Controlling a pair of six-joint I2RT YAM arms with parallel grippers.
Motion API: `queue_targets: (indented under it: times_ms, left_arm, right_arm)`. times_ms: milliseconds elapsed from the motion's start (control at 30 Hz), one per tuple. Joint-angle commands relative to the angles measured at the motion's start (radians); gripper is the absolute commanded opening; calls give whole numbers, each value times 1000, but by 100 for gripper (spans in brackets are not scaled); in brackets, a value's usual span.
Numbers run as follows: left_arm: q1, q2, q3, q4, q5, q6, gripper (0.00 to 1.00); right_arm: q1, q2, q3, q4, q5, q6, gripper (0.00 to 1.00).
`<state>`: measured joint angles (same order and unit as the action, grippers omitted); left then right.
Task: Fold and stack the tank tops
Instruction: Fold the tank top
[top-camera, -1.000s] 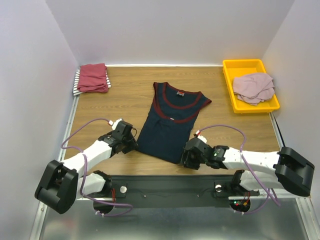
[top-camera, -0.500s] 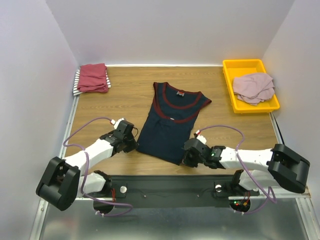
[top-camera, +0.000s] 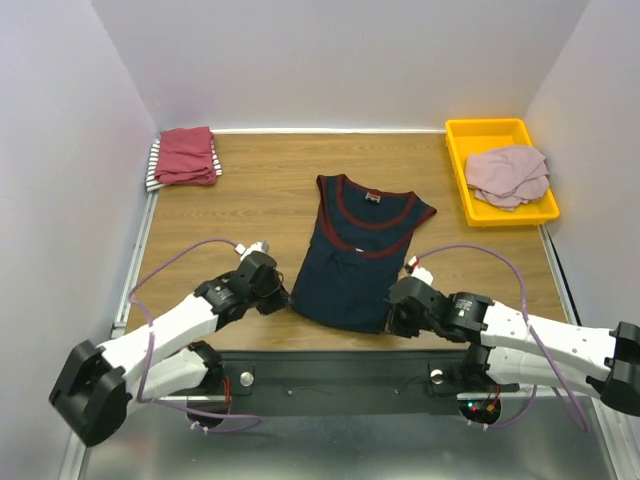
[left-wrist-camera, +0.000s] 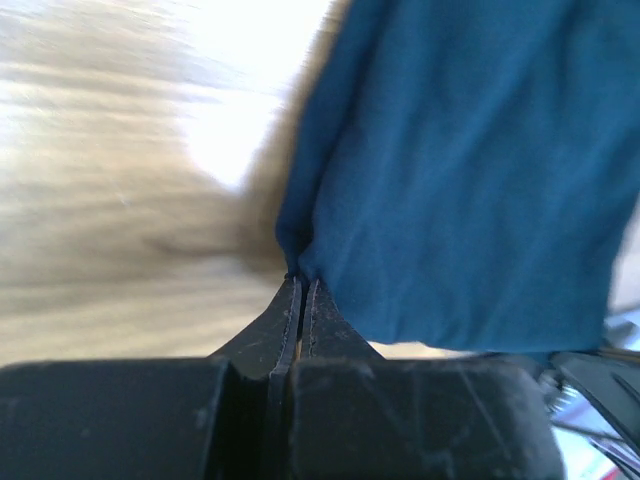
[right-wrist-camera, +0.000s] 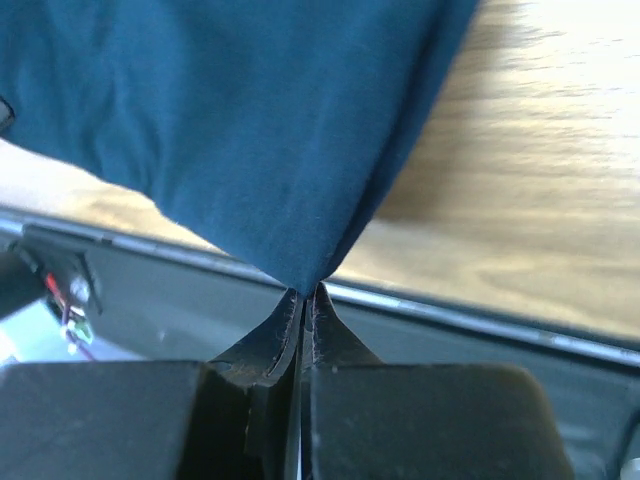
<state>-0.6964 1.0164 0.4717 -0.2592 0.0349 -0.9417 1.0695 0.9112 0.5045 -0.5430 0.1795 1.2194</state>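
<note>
A navy tank top with maroon trim lies in the middle of the table, its neck to the far side. My left gripper is shut on its near left hem corner. My right gripper is shut on its near right hem corner. Both corners are pinched between closed fingers. A dark-red top lies folded on a striped one at the far left. A dusty-pink top lies crumpled in the yellow tray.
The yellow tray stands at the far right corner. White walls enclose the table on three sides. The black mounting rail runs along the near edge below the navy top's hem.
Both grippers have moved to the right with the hem corners in them. The navy top has shifted right and lies straighter.
</note>
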Motion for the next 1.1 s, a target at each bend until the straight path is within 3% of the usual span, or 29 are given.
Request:
queue_targets:
  times_ms: [0,133,367,633,733,867,1067]
  left_arm:
    - [-20,-153,36,-86,-59,-72,0]
    - [-20,-310,44,-158,-102,-106,0]
    - [-20,-407,198,-333,-257,-114,0]
    - [23,-351,406,-379,-428,-65,0]
    - [87,-286,450,-315,-389,12,0]
    - [291,-181,456,-168,-210,93,0]
    - [366,-32,476,-48,-173,87,0]
  right_arm:
    - [32,14,132,-127,28,-44,0]
    - [125,87,212,-127,101,-20,0]
    - [187,205,382,-114,175,-55,0]
    - [224,351,563,-68,187,-141,0]
    - [222,393,614,-64,205,-161,0]
    - [195,437,667,-66,223,-219,0]
    - [5,515,720,-20,137,-366,0]
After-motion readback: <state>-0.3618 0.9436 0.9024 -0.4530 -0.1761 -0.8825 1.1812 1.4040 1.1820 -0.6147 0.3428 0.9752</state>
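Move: Both grippers already pinch the corners of the tank top's lower edge, about 5 cm above the table. The collar label lies some 27 cm ahead and 22 cm right of the left gripper, and about 34 cm ahead and 4 cm left of the right one. From the left gripper, the folded maroon top is roughly 38 cm ahead and 27 cm left; from the right gripper, the yellow bin is about 42 cm ahead and 30 cm right. Keep both grippers shut on the lower-edge corners. Lift the left gripper nearly straight up to about 20 cm, then swing it forward and left towards the maroon top, easing slightly down, turning some 25 degrees counter-clockwise and tipping its fingers outward. Carry the right gripper left and up together, about 12 cm each way, drawing the tank top along, and finish forward towards the collar. ##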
